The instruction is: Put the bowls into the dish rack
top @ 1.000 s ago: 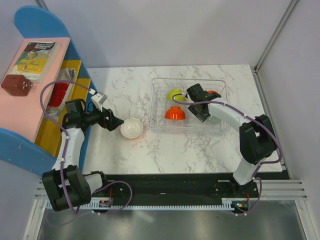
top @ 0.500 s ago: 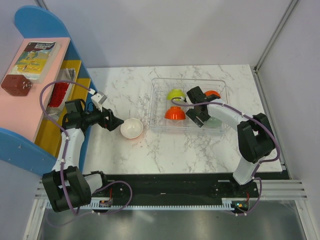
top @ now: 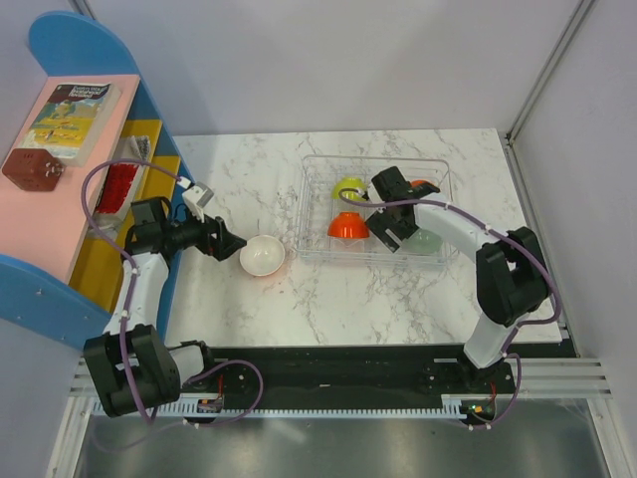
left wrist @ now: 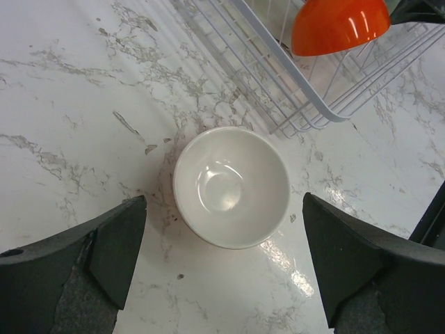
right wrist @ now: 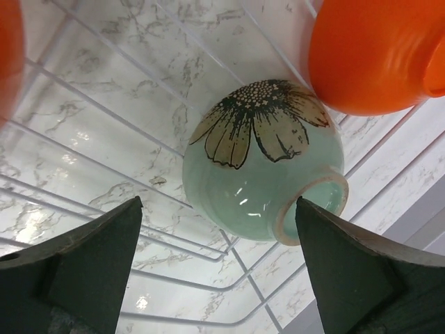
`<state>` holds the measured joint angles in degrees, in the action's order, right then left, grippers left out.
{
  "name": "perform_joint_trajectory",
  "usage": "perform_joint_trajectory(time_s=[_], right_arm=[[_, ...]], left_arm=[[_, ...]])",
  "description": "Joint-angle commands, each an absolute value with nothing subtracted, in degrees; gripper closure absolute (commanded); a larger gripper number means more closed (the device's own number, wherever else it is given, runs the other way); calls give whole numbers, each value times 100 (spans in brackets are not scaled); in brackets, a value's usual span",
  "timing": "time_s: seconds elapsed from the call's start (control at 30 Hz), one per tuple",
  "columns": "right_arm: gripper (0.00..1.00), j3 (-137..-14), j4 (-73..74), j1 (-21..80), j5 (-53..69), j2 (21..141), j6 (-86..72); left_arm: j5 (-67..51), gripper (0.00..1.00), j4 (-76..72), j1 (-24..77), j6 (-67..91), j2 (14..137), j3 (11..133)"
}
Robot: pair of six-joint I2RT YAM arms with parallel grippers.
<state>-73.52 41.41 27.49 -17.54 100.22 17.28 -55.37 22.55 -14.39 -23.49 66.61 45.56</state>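
Observation:
The white wire dish rack [top: 439, 257] holds a lime green bowl [top: 348, 186], an orange bowl [top: 348, 226], a red-orange bowl [top: 424, 186] and a pale mint bowl [top: 427, 240]. My right gripper [top: 396, 237] stands open inside the rack. In the right wrist view the mint bowl [right wrist: 261, 163], with a flower on it, rests tilted on the rack wires [right wrist: 104, 139] just beyond my open right gripper [right wrist: 217, 202], next to an orange bowl [right wrist: 375, 56]. A white bowl [top: 262, 256] sits upright on the table left of the rack. My left gripper [left wrist: 224, 197] is open just short of this white bowl [left wrist: 231, 186].
A blue shelf unit [top: 60, 289] with a pink top, a book [top: 70, 115] and yellow bins stands along the left edge of the marble table [top: 348, 299]. Grey walls close the back and right sides. The rack's near corner [left wrist: 316, 111] lies just beyond the white bowl.
The right gripper's jaws have opened wide and let go of the mint bowl, which now rests in the rack. The left arm has not moved.

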Motion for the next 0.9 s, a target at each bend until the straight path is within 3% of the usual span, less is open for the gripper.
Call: perform_joint_trajectory(time_s=[0.0, 0.3, 0.87], right_arm=[[2, -8015, 4534, 2760, -1319, 9441, 1661], [2, -8666, 4641, 2637, -721, 8833, 1406], [2, -8016, 4272, 2417, 527, 8280, 1608]], left_arm=[[-5275, 0, 2101, -1477, -2435, 6916, 4798], [-4896, 0, 2074, -1450, -2584, 7637, 4825], [-3534, 0, 1846, -589, -2689, 8569, 4746]])
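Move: The white bowl sits on the table about 5 cm to the left hand's right, level with it and some 13 cm below; the orange bowl is 7 cm ahead and 24 cm right, the lime bowl 15 cm ahead and 25 cm right. From the right hand the white bowl lies about 30 cm left and 5 cm back, 5 cm lower, and the green bowl just released about 5 cm right, level, 4 cm lower. The left hand, fingers staying wide open, sinks some 10 cm towards the near-left side of the white bowl, easing slightly forward while its fingers tip about 20 degrees further down. Meanwhile the right hand, already open, rises quickly out of the dish rack and away from the green bowl, climbing about 13 cm and then settling back a couple, as it drifts 4 cm left and rolls its left side up by some 20 degrees. ##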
